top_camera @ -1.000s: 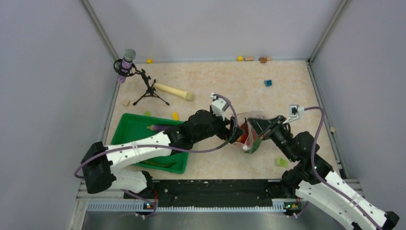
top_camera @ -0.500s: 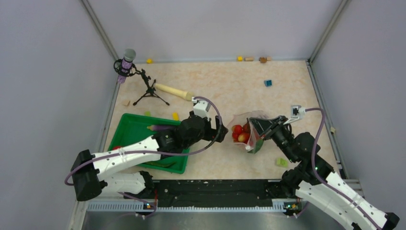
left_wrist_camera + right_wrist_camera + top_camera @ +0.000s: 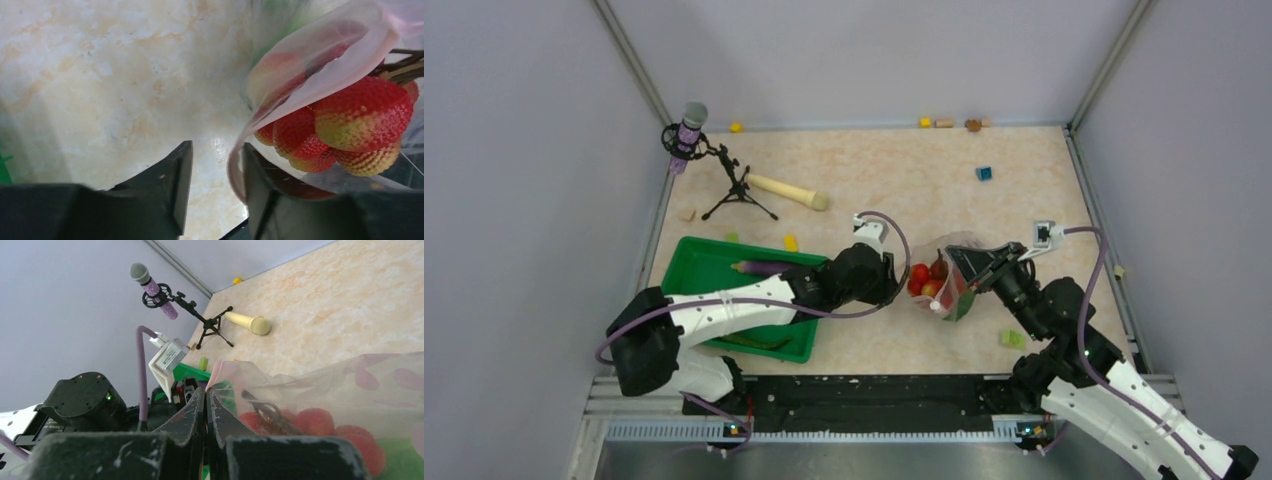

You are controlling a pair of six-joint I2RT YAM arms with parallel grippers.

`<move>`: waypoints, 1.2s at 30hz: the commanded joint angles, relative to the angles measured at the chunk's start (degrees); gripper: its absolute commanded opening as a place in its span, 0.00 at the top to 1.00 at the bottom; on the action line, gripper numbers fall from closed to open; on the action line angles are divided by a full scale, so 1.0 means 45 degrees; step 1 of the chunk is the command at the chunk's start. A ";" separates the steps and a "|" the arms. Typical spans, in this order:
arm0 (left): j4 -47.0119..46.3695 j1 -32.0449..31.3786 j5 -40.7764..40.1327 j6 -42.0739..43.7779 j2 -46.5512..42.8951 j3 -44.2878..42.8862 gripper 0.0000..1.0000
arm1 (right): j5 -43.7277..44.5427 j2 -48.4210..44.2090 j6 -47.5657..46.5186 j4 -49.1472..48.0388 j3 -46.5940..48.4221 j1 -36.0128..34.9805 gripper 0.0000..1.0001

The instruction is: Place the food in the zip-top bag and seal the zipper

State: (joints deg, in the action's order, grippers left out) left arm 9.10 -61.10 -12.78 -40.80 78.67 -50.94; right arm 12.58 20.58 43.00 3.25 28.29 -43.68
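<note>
The clear zip-top bag [image 3: 942, 248] stands open right of centre, with red lychees [image 3: 921, 273] and something green inside. My right gripper [image 3: 965, 268] is shut on the bag's rim and holds it up; in the right wrist view the right gripper [image 3: 205, 390] pinches the pink edge. My left gripper [image 3: 894, 279] is at the bag's left side, open. In the left wrist view the pink zipper [image 3: 232, 162] curls between the left gripper's [image 3: 215, 175] fingers, against the right one. Lychees [image 3: 360, 115] fill the bag just beyond. A purple eggplant [image 3: 761, 267] lies on the green tray [image 3: 692, 272].
A microphone on a tripod [image 3: 724, 180] and a pale yellow microphone [image 3: 786, 191] stand behind the tray. Yellow [image 3: 791, 241], blue [image 3: 984, 173] and green [image 3: 1012, 339] blocks lie scattered. Small bits sit along the back wall [image 3: 944, 123].
My left gripper drew out of the bag's mouth to the left, then came back to its rim with narrower jaws. The right gripper kept its hold on the bag.
</note>
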 commanded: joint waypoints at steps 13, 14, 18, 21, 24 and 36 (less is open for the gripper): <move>0.0394 0.0018 0.1239 0.1011 -0.0356 -0.2268 1.00 | 0.0648 -0.0298 -0.0821 0.0419 0.0889 0.0083 1.00; 0.0313 0.0023 0.1062 0.1218 -0.0642 -0.2364 1.00 | 0.0799 -0.0259 -0.0930 0.0676 0.0999 0.0079 1.00; 0.0044 0.0023 0.0143 0.2228 -0.2075 -0.2926 1.00 | 0.1889 -0.0031 -0.1428 0.1875 0.1413 0.0078 1.00; 0.0473 0.0021 -0.1131 0.3168 -0.2833 -0.3774 1.00 | 0.3122 0.0053 -0.1557 0.2859 0.1728 0.0079 1.00; 0.0800 0.0023 -0.1887 0.4146 -0.3004 -0.4630 1.00 | 0.3493 0.0030 -0.1716 0.3358 0.2122 0.0078 1.00; 0.2223 0.0023 -0.2996 0.5505 -0.1714 -0.7023 1.00 | 0.1961 0.2368 -0.2940 0.5791 0.5648 0.0088 1.00</move>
State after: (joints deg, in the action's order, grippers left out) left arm 19.18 -61.19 -22.96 -19.07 70.63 -79.83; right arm 24.01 26.63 33.32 24.43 48.45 -43.70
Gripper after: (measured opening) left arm 0.015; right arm 0.005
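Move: The bag's loose left rim already sits between your open left fingers, some 2 cm to the right of that hand and level with it; the food in the bag lies about 8 cm to its right and 6 cm lower. The green tray's middle is roughly 34 cm to the left and 10 cm below. From the right gripper, which holds the opposite edge, the loose rim is about 10 cm left and 14 cm down, the food 4 cm left and 20 cm down. Shut the left fingers on the bag's loose rim while easing about 3 cm right, then lift it steeply some 25 cm, drifting left and forward and tipping the fingers up about 30 degrees. Keep the right gripper pinched on its edge; draw it about 5 cm right, turning a little clockwise and rolling its left side down, then raise it slightly. ##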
